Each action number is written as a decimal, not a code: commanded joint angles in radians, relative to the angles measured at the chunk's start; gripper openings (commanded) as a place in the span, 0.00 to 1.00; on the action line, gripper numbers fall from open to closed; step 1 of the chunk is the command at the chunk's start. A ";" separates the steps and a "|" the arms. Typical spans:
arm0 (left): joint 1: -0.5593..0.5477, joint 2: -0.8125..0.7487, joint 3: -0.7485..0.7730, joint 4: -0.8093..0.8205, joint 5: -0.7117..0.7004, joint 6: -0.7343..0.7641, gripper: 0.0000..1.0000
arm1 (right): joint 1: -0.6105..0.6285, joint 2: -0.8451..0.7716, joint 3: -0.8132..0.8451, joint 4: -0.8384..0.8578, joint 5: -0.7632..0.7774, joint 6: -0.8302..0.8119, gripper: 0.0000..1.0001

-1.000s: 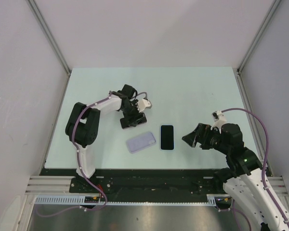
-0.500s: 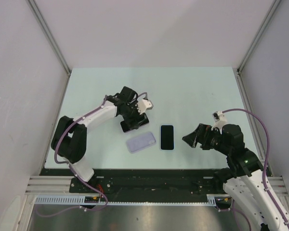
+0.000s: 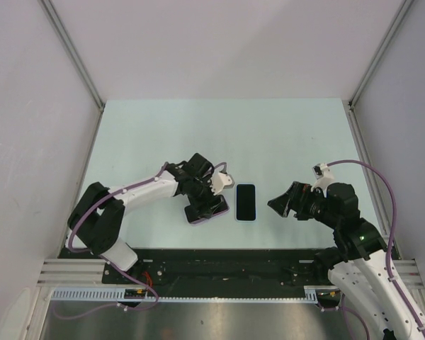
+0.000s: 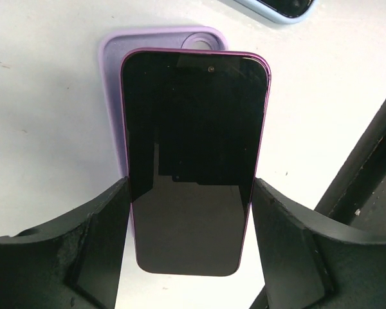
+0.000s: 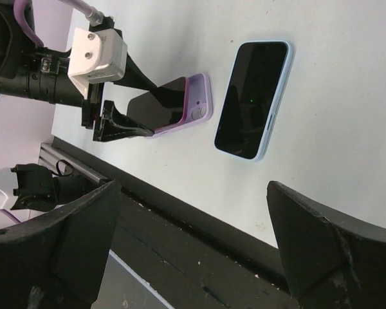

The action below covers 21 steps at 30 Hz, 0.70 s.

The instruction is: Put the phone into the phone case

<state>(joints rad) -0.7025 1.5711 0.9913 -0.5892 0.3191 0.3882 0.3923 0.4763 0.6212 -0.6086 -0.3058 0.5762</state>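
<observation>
The phone [image 4: 193,161], black-screened with a magenta rim, sits between the pads of my left gripper [image 4: 190,212], which is shut on its long sides. It hangs just over the lilac phone case [image 4: 112,96], shifted slightly right, so the case's left edge and camera-hole end still show. In the top view the left gripper [image 3: 207,202] covers most of the case [image 3: 214,217]. The right wrist view shows the phone [image 5: 157,106] tilted above the case [image 5: 199,103]; I cannot tell whether they touch. My right gripper [image 3: 280,202] hovers open and empty to the right.
A second phone in a light blue case [image 3: 246,202] lies screen up just right of the lilac case, also seen in the right wrist view [image 5: 254,100]. The black front rail [image 3: 219,256] runs along the table's near edge. White walls enclose the table.
The left arm has carried the phone from further back toward the near edge and right, ending over the lilac case. The right arm has not moved.
</observation>
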 commanded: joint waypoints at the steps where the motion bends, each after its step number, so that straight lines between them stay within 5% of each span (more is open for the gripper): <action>1: -0.006 0.020 0.010 0.052 -0.011 -0.080 0.58 | -0.001 -0.015 0.003 0.036 -0.018 0.013 1.00; 15: -0.018 0.127 0.017 0.109 -0.078 -0.132 0.71 | -0.001 -0.065 -0.006 0.001 0.007 0.017 1.00; 18: -0.022 0.112 0.021 0.108 -0.106 -0.138 0.79 | -0.001 -0.071 -0.006 0.006 0.005 0.016 1.00; 19: -0.022 0.106 0.024 0.100 -0.113 -0.140 1.00 | -0.001 -0.068 -0.008 0.012 0.004 0.014 1.00; 21: -0.022 0.080 0.032 0.092 -0.117 -0.138 1.00 | -0.001 -0.064 -0.008 0.018 -0.003 0.014 1.00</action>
<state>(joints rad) -0.7238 1.6821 0.9974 -0.5060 0.2653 0.2787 0.3920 0.4145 0.6189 -0.6144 -0.3038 0.5873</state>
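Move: The purple phone case lies flat just under the phone that the left hand holds, its middle about 1 cm ahead, 2 cm to the right of and 4 cm below that hand. The blue-cased phone lies roughly 4 cm ahead and 16 cm to the right, likewise on the table. From the right hand, the phone case is some 25 cm to the left, 4 cm ahead and 17 cm below. The phone, still pinched by its long edges, is lowered about 3 cm by the left hand onto the phone case, easing roughly 1 cm forward and 1 cm right and turning some 5 degrees counter-clockwise. At the bottom the fingers open wide and let go of it, the finger on its back side coming clear of the edge. ##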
